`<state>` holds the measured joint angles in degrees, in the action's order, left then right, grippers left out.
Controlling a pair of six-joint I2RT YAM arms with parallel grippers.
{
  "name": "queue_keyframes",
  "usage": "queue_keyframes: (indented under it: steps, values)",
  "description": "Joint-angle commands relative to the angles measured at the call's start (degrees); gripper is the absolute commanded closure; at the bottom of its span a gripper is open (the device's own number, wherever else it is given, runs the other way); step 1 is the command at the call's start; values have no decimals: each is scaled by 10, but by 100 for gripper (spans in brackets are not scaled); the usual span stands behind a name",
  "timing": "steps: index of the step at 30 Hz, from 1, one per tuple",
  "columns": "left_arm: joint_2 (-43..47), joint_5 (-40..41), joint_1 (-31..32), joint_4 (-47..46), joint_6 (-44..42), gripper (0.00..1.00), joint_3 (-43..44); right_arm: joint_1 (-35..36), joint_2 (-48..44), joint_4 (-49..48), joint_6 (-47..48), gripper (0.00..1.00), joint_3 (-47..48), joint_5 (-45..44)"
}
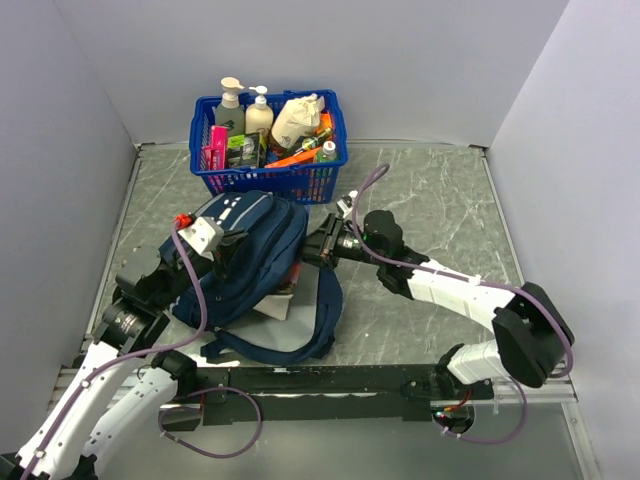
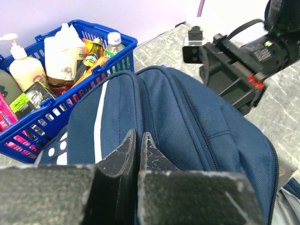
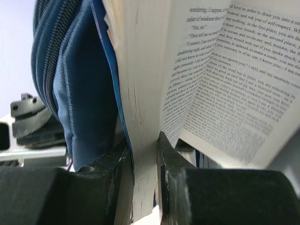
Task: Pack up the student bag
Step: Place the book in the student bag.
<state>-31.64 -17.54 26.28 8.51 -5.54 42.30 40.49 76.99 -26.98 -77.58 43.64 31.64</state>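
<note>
The student bag is a navy blue backpack lying in the middle of the table; it fills the left wrist view. My left gripper rests on top of the bag, its jaws shut on a fold of the blue fabric. My right gripper is at the bag's right side. Its jaws are shut on a thick wad of pages of an open book, held right against the bag's edge. The printed pages fan out to the right.
A blue plastic mesh basket of bottles and packets stands just behind the bag, also in the left wrist view. The bag's grey-lined straps trail toward the near edge. Grey walls enclose the marbled table.
</note>
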Motion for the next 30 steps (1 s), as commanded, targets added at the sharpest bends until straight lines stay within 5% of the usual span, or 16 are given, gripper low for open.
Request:
queue_keyframes:
  steps: [1, 9, 19, 20, 24, 30]
  values:
    - [6, -29, 2, -87, 33, 99, 59, 26, 30, -172, -6, 100, 80, -94]
    - [-9, -45, 1, -87, 81, 99, 72, 79, 162, -194, -8, 100, 163, -183]
    - [-13, -45, 1, -99, 89, 99, 64, 122, 250, 9, 74, 99, 278, -177]
    - [-11, -41, 1, -97, 87, 99, 63, 118, 244, 24, 76, 94, 275, -173]
    - [-7, -31, 1, -89, 78, 99, 61, 101, 192, 75, 107, 44, 242, -159]
    - [-9, -5, 2, -69, 82, 99, 45, 74, 73, 163, 190, 12, 172, -131]
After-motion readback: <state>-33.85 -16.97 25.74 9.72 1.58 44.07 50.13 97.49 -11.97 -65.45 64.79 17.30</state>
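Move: The right hand holds the book just outside the student bag; the bag's main compartment lies about 9 cm to its left, 4 cm back and 8 cm below, under the flap the left hand keeps pinched. The blue basket stands some 21 cm ahead and 8 cm left of the right hand, about 10 cm lower. From the left hand the compartment is roughly 6 cm back, 4 cm right and 14 cm below. Right hand carries the book about 12 cm left, sinking 5, into the bag, then opens and backs out rightward. ##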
